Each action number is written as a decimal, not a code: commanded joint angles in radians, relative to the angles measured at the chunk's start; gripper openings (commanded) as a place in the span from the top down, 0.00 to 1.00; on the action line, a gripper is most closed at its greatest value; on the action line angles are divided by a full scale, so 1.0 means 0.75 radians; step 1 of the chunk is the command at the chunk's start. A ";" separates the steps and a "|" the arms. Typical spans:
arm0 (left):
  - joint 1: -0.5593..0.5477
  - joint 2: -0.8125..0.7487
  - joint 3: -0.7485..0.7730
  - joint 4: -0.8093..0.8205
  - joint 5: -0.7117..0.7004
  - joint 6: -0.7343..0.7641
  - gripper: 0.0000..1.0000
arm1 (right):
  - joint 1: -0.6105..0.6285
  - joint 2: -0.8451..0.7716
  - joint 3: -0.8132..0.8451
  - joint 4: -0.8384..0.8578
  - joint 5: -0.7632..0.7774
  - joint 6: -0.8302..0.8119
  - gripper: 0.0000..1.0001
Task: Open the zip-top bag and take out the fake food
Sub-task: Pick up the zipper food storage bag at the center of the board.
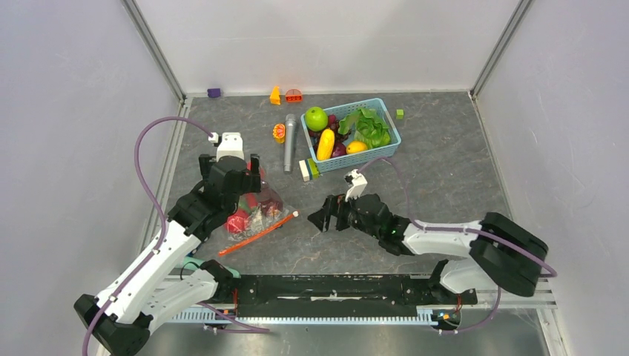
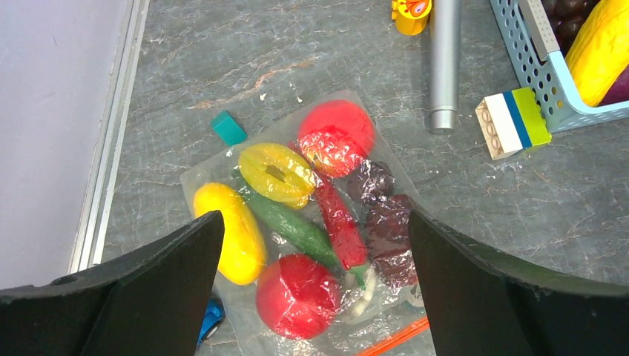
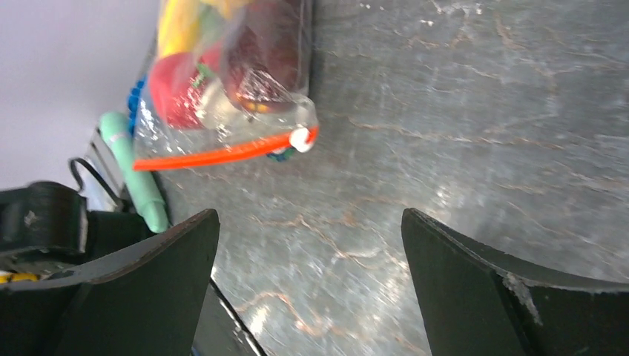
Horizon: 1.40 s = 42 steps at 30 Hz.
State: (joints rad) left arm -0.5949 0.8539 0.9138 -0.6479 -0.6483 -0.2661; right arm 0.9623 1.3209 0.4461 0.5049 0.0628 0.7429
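Note:
The zip-top bag (image 1: 259, 215) lies flat on the grey table, left of centre, its orange zip strip (image 1: 256, 236) along the near edge. Through the clear plastic I see the fake food: a red round fruit (image 2: 297, 293), a yellow piece (image 2: 230, 230), a second red fruit (image 2: 337, 130), a dark maroon one (image 2: 386, 230), plus a green and a red long piece. My left gripper (image 2: 315, 245) hangs open above the bag (image 2: 326, 326), fingers to either side. My right gripper (image 1: 323, 213) is open, low over bare table right of the strip's white slider (image 3: 300, 138).
A light-blue basket (image 1: 371, 152) with a green apple (image 1: 316, 117), lettuce and other produce stands at the back right. A grey cylinder (image 1: 289, 141), a striped block (image 1: 308, 169) and small toys lie behind the bag. A teal block (image 2: 228, 127) sits beside it.

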 commanded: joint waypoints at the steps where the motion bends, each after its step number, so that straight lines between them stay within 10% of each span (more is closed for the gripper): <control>1: 0.010 -0.014 -0.001 0.052 0.003 -0.033 0.00 | 0.028 0.136 0.022 0.408 0.119 0.219 0.01; 25: 0.010 0.012 -0.019 0.060 0.002 -0.011 0.00 | 0.132 0.835 0.113 1.147 0.156 1.044 0.21; 42: 0.011 0.038 -0.032 0.070 0.024 0.007 0.00 | 0.128 0.861 0.147 0.947 0.183 1.005 0.33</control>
State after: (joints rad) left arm -0.5945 0.8757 0.8932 -0.6365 -0.6434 -0.2653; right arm 1.0584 1.9446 0.5293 1.2167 0.1761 1.4921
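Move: The orange zipper's near end, with the white slider at the bag's corner, lies about 11 cm to my right hand's left, 4 cm ahead and 6 cm below. The filled middle of the bag is some 27 cm left and 8 cm ahead. The block stack stands roughly 18 cm ahead and 6 cm left, with the silver tube about 28 cm ahead and 13 cm left. From my left hand the slider is some 16 cm right, 4 cm back and 19 cm down. I bring my right hand left about 8 cm towards the slider end of the zipper, edging down about 3 cm with a brief lift on the way. As I go I roll the wrist some 45 degrees clockwise, seen from behind the hand, and narrow the wide-open fingers by about a third, ending right beside the bag's corner; a touch can't be made out. ##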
